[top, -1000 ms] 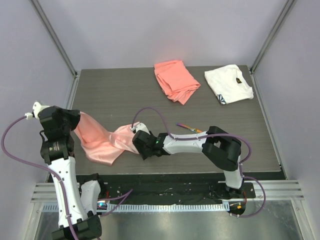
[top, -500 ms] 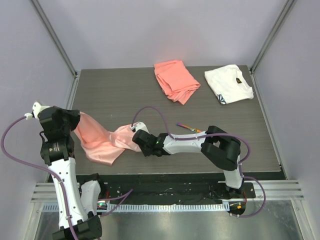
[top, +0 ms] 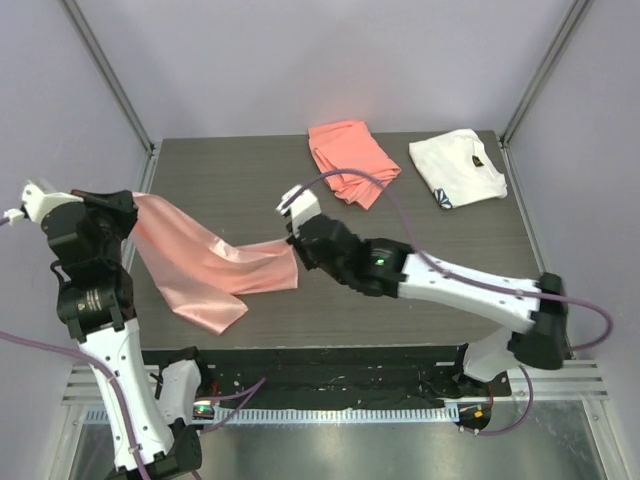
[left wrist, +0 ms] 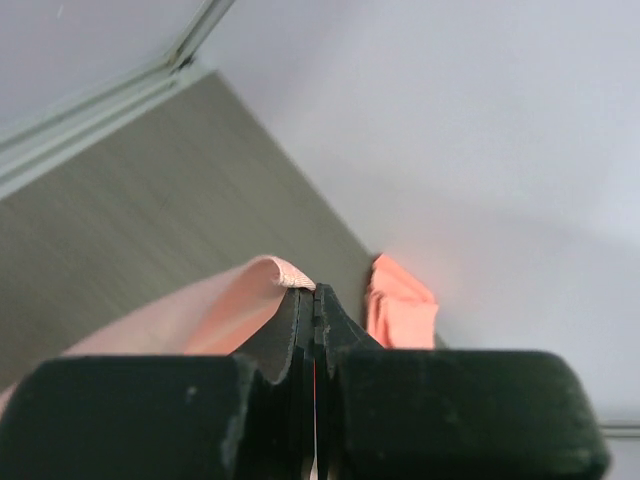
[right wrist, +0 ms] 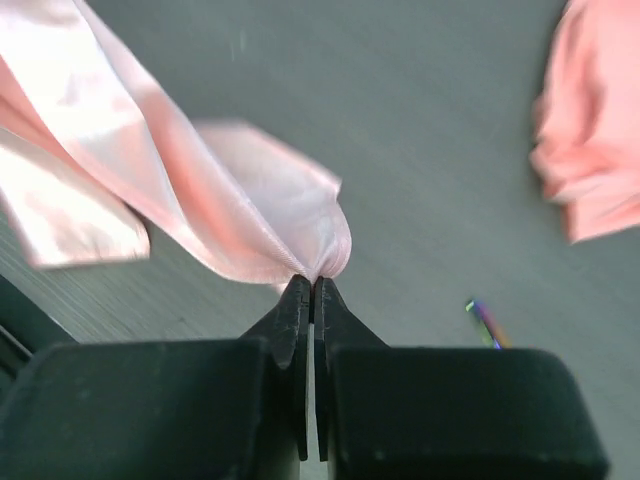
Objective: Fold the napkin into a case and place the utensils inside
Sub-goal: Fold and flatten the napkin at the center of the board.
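The glossy pale-pink napkin (top: pixel 220 265) hangs stretched between both grippers above the table's left half, one loose corner sagging toward the near edge. My left gripper (top: pixel 127 205) is shut on its left end; the left wrist view shows the cloth's hem (left wrist: pixel 285 270) pinched at the tips of that gripper (left wrist: pixel 313 290). My right gripper (top: pixel 293 250) is shut on the right end, with the napkin (right wrist: pixel 250 215) bunched at its tips (right wrist: pixel 312 282). One iridescent utensil tip (right wrist: pixel 484 322) lies on the table beyond the right fingers; in the top view the arm hides the utensils. No case is in view.
A thicker coral-orange cloth (top: pixel 350 160) lies folded at the back middle of the table. A folded white cloth with a dark mark (top: pixel 458 168) sits at the back right. The dark wood table (top: pixel 230 180) is framed by metal posts and grey walls.
The right gripper closed on the napkin's right end and rose toward the table's middle. The left gripper lifted, so the crumpled napkin now hangs stretched between them.
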`<state>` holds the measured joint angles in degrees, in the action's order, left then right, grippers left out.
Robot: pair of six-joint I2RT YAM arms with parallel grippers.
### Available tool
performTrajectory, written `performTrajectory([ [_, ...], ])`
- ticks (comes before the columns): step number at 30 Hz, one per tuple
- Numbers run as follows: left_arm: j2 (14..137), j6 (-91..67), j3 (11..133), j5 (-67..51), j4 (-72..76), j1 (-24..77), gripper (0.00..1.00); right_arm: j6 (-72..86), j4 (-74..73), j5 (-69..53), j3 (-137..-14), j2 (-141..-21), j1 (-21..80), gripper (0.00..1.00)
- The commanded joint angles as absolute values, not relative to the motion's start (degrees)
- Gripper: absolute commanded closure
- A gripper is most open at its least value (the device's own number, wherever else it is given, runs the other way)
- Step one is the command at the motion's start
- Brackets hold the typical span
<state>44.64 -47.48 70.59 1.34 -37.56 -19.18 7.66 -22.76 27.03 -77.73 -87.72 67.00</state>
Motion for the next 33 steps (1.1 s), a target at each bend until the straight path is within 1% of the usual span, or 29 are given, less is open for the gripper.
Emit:
performTrajectory([
  [1,42.81,-46.41,82.69,2.99,-36.29,-18.98,1.0,0.27,-22.15,31.03,-84.11,-75.43,67.06,0.99],
  [5,40.61,-47.28,91.04,2.2,-37.53,-18.99,1.0,-2.1,-20.57,24.97,-84.46,-64.02,67.41,0.99],
  [12,37.89,-47.55,106.06,0.35,-39.81,-18.99,0.99,-4.83,-18.64,11.09,-84.9,-50.65,67.59,0.99],
  [13,37.71,-47.37,107.3,0.35,-40.25,-19.07,1.0,-4.75,-18.37,8.03,-84.99,-49.84,67.59,0.99],
  [17,37.79,-46.85,112.23,0.7,-43.68,-18.72,0.99,-2.73,-15.91,3.26,-85.34,-45.89,67.5,0.99],
  [19,37.88,-46.85,112.24,1.67,-44.38,-18.46,0.99,-2.2,-15.29,3.51,-85.87,-45.53,67.59,0.99],
  [23,37.71,-46.5,106.37,3.52,-43.34,-18.19,0.99,-2.55,-14.15,10.61,-85.25,-47.19,67.59,0.99],
  [24,37.79,-46.67,101.74,3.52,-42.29,-18.19,0.99,-2.9,-14.15,15.68,-84.99,-48.24,67.59,0.99],
  [26,38.49,-46.76,97.14,2.91,-39.83,-18.19,1.0,-3.16,-14.15,19.76,-84.99,-51.92,67.5,0.99],
  [27,38.76,-46.84,91.9,2.29,-38.34,-18.28,0.99,-3.95,-13.89,22.99,-84.47,-53.25,67.59,0.99],
  [28,39.11,-46.85,89.32,1.76,-36.75,-18.19,0.99,-4.83,-13.28,24.68,-83.94,-54.65,67.5,0.99],
  [29,39.63,-46.76,86.77,1.15,-33.87,-18.19,1.0,-5.62,-12.84,26.18,-83.67,-58.24,66.98,0.99],
  [30,40.07,-46.41,81.7,1.06,-31.84,-18.28,1.0,-6.06,-11.87,26.19,-83.06,-59.84,65.93,0.99],
  [31,40.6,-46.32,79.3,1.14,-30.34,-18.19,1.0,-6.24,-11.0,25.41,-82.62,-61.59,64.44,0.99],
  [33,42.96,-45.36,73.52,1.23,-26.14,-18.28,1.0,-3.01,-8.46,21.12,-80.79,-66.06,54.71,0.99],
])
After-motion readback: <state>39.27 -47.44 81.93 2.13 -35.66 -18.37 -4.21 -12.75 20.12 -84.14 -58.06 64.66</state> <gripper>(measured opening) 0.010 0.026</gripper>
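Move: Both grippers already pinch adjoining corners of the napkin, which hangs half-bunched between them. From the right hand, the board's centre is roughly 19 cm ahead, 7 cm to the right and 23 cm down; the utensils lie about 10 cm ahead and 20 cm to the right, and the folded coral cloth some 38 cm ahead and 13 cm to the right, both about 22 cm below. From the left hand, the board's centre is about 17 cm ahead, 35 cm to the right and 37 cm below. Keep both grippers shut on the napkin's corners and fling it open. Whip both hands up and back, the left about 26 cm up with its fingers tipping upward, the right some 33 cm up while swinging right, away from the left hand, and rolling its left side up; then reverse both forward and down, the left much farther, the right also coming back leftward. ##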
